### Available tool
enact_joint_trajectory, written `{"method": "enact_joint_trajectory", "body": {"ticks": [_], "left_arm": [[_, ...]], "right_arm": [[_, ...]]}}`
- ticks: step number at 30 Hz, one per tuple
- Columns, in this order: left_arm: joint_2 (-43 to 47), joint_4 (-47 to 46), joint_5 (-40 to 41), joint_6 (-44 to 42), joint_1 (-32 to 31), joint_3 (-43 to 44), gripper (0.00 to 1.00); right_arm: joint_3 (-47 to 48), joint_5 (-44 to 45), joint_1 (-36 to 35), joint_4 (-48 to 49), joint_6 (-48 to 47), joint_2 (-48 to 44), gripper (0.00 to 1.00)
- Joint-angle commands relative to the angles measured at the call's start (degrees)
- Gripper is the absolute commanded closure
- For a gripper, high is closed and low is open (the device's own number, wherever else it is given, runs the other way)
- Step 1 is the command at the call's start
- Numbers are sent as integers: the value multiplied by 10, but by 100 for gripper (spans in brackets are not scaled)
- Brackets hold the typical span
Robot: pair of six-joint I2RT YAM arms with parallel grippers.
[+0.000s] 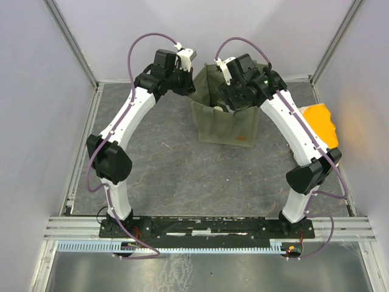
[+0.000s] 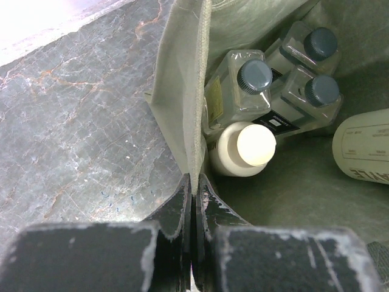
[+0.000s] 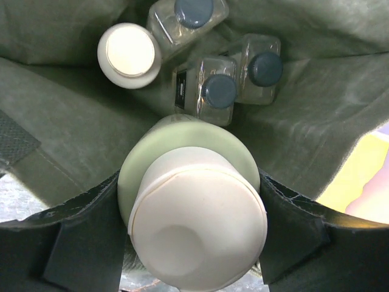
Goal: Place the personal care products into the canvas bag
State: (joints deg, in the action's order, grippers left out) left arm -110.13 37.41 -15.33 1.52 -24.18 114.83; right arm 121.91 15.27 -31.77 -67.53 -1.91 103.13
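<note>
The olive-green canvas bag (image 1: 226,125) stands at the back of the table. My left gripper (image 2: 194,179) is shut on its left rim (image 2: 191,91), pinching the fabric. Inside, three clear square bottles with dark caps (image 2: 240,91) (image 2: 310,45) (image 2: 310,100) stand together beside a cream bottle (image 2: 243,149). My right gripper (image 3: 191,201) is inside the bag's mouth, shut on the pale green bottle (image 3: 182,143), whose pale cap (image 3: 197,225) faces the camera. That bottle (image 2: 364,146) also shows at the right edge of the left wrist view. The cream bottle (image 3: 129,55) stands below it.
An orange and cream soft packet (image 1: 320,125) lies on the table right of the bag, close under my right arm. Pale walls close in the table on three sides. Dark marbled tabletop (image 2: 79,121) lies left of the bag.
</note>
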Motion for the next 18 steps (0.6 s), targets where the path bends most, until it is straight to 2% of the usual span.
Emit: {"method": "enact_joint_trajectory", "body": {"ticks": [1,6,18], "left_arm": [[32,-14,3,-36,12,59,97],[28,-3,-12,-29,12,78,97],[40,-2,-43,-22,11,72,97]], "right_arm": [[-36,19,0,13,-8,-33,100],[-94,3,14,75,8,-30,100],[-143,-42,47,158,30,28,100]]}}
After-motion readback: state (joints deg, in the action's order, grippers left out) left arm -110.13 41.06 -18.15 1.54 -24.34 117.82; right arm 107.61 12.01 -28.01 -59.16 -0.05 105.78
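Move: The right hand holds the green bottle inside the bag mouth; the clear patch of bag floor it is going to lies some 4 cm ahead of it and about 18 cm below. Beyond that patch the nearest clear bottle stands about 8 cm ahead and 1 cm right of the hand, a second clear bottle 9 cm ahead and 5 cm right, and the white bottle 10 cm ahead and 8 cm left, all about 13 cm lower. From the left hand the patch is about 4 cm back, 10 cm right and 17 cm down. The right hand keeps its grip on the green bottle and lowers it about 9 cm down into the bag, towards the clear bottles, tipping some 10 degrees more steeply downward on the way and easing a centimetre or two forward in the second half. The left hand keeps the bag's left rim pinched shut between its fingers and draws it roughly 1 cm up and back, holding the mouth open for the descending bottle. ##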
